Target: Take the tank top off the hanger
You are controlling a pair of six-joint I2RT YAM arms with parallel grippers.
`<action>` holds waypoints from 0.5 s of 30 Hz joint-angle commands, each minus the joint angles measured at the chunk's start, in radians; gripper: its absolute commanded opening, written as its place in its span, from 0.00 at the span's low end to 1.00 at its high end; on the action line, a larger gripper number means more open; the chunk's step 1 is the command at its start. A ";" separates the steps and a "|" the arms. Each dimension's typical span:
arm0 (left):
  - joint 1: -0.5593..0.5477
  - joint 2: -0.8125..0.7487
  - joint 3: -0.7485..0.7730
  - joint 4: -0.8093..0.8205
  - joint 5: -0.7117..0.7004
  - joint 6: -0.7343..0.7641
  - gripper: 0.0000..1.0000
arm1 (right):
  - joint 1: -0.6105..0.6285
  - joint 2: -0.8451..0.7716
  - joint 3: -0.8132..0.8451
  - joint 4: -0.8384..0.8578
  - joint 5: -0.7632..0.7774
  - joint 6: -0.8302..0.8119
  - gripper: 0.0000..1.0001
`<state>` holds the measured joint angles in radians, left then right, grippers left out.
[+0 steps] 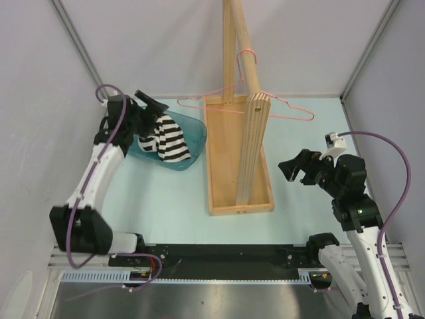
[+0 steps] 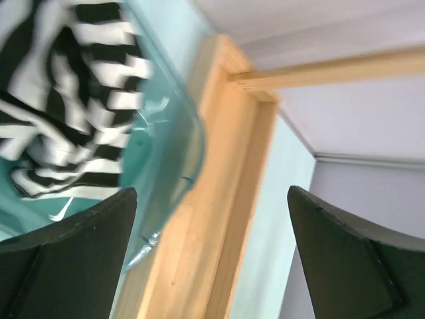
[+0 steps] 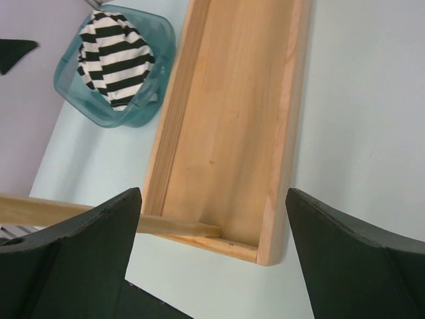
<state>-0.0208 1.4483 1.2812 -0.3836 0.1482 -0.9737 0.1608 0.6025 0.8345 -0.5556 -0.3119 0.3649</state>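
The black-and-white striped tank top (image 1: 169,139) lies crumpled in a teal bin (image 1: 196,133) at the back left, off the hanger. The bare pink wire hanger (image 1: 180,101) hangs by its hook from the wooden rod (image 1: 242,40). My left gripper (image 1: 151,113) hovers at the bin's far left rim, just above the garment, open and empty. In the left wrist view the tank top (image 2: 60,106) lies beyond the spread left gripper (image 2: 212,191). My right gripper (image 1: 299,169) is open and empty, to the right of the wooden stand; the right gripper (image 3: 212,193) looks across at the tank top (image 3: 116,60).
A long wooden tray base (image 1: 226,166) with an upright slatted post (image 1: 252,146) stands mid-table and carries the rod. The bin (image 3: 73,93) sits against the tray's left side. Grey walls close in on both sides.
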 commanded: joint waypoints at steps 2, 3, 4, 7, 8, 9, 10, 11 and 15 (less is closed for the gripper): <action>-0.217 -0.349 -0.259 0.084 -0.177 0.046 0.99 | -0.004 0.017 -0.012 0.016 0.089 0.072 0.95; -0.290 -0.392 -0.383 0.124 -0.180 0.038 0.99 | -0.004 0.022 -0.009 -0.003 0.105 0.072 0.96; -0.327 -0.458 -0.437 0.184 -0.185 0.027 0.99 | -0.004 0.038 0.001 -0.016 0.140 0.072 0.96; -0.500 -0.508 -0.548 0.200 -0.237 0.047 0.98 | -0.004 0.066 0.011 -0.058 0.221 0.092 0.96; -0.554 -0.511 -0.560 0.201 -0.281 0.056 0.98 | -0.003 0.071 0.008 -0.064 0.235 0.110 0.97; -0.664 -0.508 -0.566 0.200 -0.314 0.072 0.98 | -0.004 0.074 0.000 -0.064 0.250 0.121 0.97; -0.720 -0.509 -0.568 0.183 -0.347 0.088 0.99 | -0.004 0.074 -0.006 -0.057 0.255 0.129 0.98; -0.767 -0.511 -0.572 0.170 -0.408 0.084 0.98 | -0.004 0.074 -0.027 -0.050 0.257 0.140 0.98; -0.962 -0.543 -0.678 0.172 -0.447 0.021 0.98 | -0.006 0.059 -0.084 -0.052 0.232 0.178 0.99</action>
<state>-0.8570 0.9524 0.6724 -0.2459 -0.1722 -0.9352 0.1596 0.6815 0.7921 -0.6048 -0.1005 0.4892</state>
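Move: Just below the left hand's already open fingers, by about 18 cm, lies the released tank top, 3 cm farther out and 3 cm to the left; the teal bin holding it is centred about 2 cm farther out and 4 cm left. From that hand, the near end of the wooden base is some 24 cm back, 27 cm right and 21 cm down. For the right hand, the tank top lies roughly 24 cm ahead, 40 cm left and 20 cm down. Retreating empty from over the bin, the left hand sweeps about 22 cm back and 18 cm right towards the near end of the wooden base, rising about 3 cm before sinking to roughly 8 cm below its start, and swings some 30 degrees clockwise, fingers wide open. The open right hand sinks about 5 cm, drifting right while its fingers tip down and turn clockwise. ##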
